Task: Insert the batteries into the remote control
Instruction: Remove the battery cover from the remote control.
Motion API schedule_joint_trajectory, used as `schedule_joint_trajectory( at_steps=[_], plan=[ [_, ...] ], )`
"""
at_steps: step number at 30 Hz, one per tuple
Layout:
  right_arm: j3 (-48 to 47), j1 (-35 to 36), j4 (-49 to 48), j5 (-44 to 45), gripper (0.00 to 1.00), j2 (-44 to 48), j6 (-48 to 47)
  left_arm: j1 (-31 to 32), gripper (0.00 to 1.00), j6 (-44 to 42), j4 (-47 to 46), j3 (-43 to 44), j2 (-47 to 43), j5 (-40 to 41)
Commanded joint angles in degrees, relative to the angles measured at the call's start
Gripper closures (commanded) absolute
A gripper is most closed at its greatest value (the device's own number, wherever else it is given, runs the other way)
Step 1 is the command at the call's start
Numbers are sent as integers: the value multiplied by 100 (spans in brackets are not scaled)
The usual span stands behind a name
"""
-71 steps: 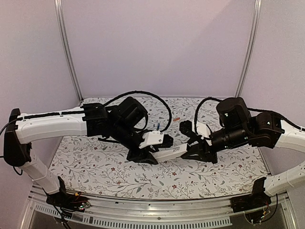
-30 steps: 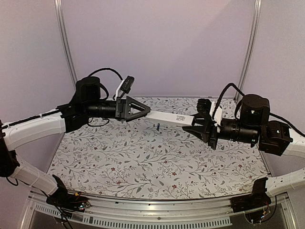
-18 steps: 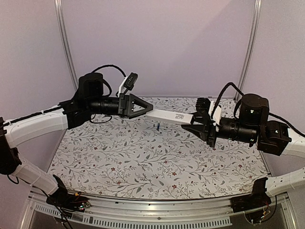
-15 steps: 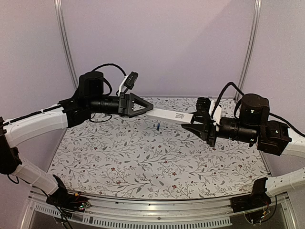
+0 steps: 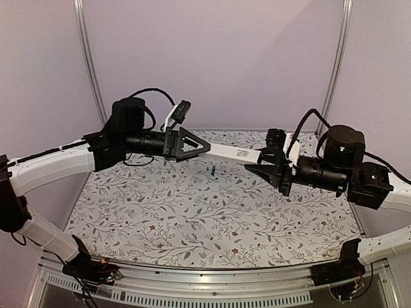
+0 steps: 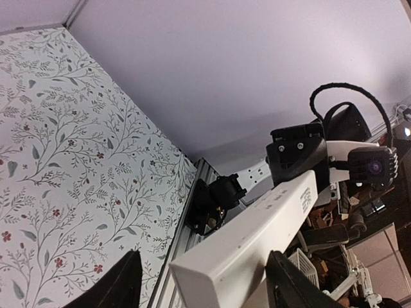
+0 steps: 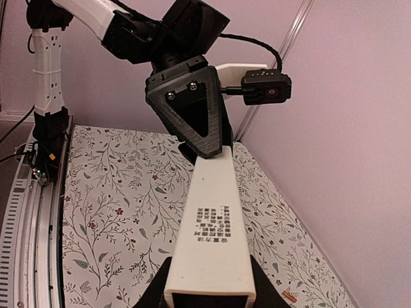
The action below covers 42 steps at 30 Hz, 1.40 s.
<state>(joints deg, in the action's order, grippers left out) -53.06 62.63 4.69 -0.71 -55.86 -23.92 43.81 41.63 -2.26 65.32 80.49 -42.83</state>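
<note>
The remote control (image 5: pixel 232 153), a long white bar, hangs level above the table between both arms. My right gripper (image 5: pixel 260 162) is shut on its right end, and in the right wrist view the fingers (image 7: pixel 153 294) flank the remote control (image 7: pixel 215 218). My left gripper (image 5: pixel 199 147) stands open around the other end. In the left wrist view the remote control (image 6: pixel 257 224) lies against the right finger (image 6: pixel 292 282), with a gap to the left one. One blue battery (image 5: pixel 212 170) stands on the cloth below. An orange-red battery (image 7: pixel 289 297) lies near the back wall.
A floral cloth (image 5: pixel 192 218) covers the table. Purple walls and two metal posts (image 5: pixel 90 64) close in the back. An aluminium rail (image 5: pixel 212 282) runs along the near edge. The left arm's black cable (image 5: pixel 151 96) loops above its wrist.
My left gripper has stayed at the remote's left end and risen clearly. My right gripper keeps its hold and has risen. The blue battery has stayed put.
</note>
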Motion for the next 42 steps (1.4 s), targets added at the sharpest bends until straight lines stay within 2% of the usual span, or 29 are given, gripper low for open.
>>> schedule_joint_trajectory(
  at_steps=[1,11,18,21,23,25,32,36,42],
  plan=[
    [30,23,-223,44,100,112,-33,41,35,-32,68,86,46,30],
    [81,27,-225,220,100,160,-76,-9,63,73,-222,38,-4,-154],
    [146,28,-210,248,100,258,-90,-143,70,427,-820,-214,-85,-331],
    [162,26,-180,264,100,268,-104,-145,69,482,-948,-250,-96,-407],
    [164,23,-180,272,100,260,-104,-145,56,460,-951,-248,-118,-405],
    [160,28,-180,278,100,251,-112,-145,50,391,-857,-234,-141,-349],
    [164,22,-180,299,100,250,-126,-154,50,97,-436,-160,-200,-65],
    [173,24,-179,300,100,259,-126,-161,60,59,-399,-143,-174,-67],
    [190,24,-179,248,100,294,-129,-217,63,44,-290,-133,-147,24]
  ],
)
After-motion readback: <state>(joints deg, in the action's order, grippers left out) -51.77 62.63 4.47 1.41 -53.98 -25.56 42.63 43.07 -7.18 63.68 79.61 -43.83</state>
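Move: The remote control, its battery cover still on as far as can be seen, has its middle some 6 cm to the left hand's right and 3 cm back, level with it; its free end lies between the left fingers. From the right hand, which grips the other end, the middle is about 6 cm left and 3 cm ahead. Down on the table, the blue battery lies roughly 13 cm ahead of the left hand, 2 cm right, 30 cm below; the orange battery is about 22 cm straight ahead of the right hand, 33 cm below. The remote control's free end stays between the left fingers while they close from well open, part slightly and close again. The left hand works upward about 1.5 cm at that end, tilting around 5 degrees, then eases partly back down. The right hand keeps its grip on the other end and draws roughly 1 cm to the right, away from the left hand. ##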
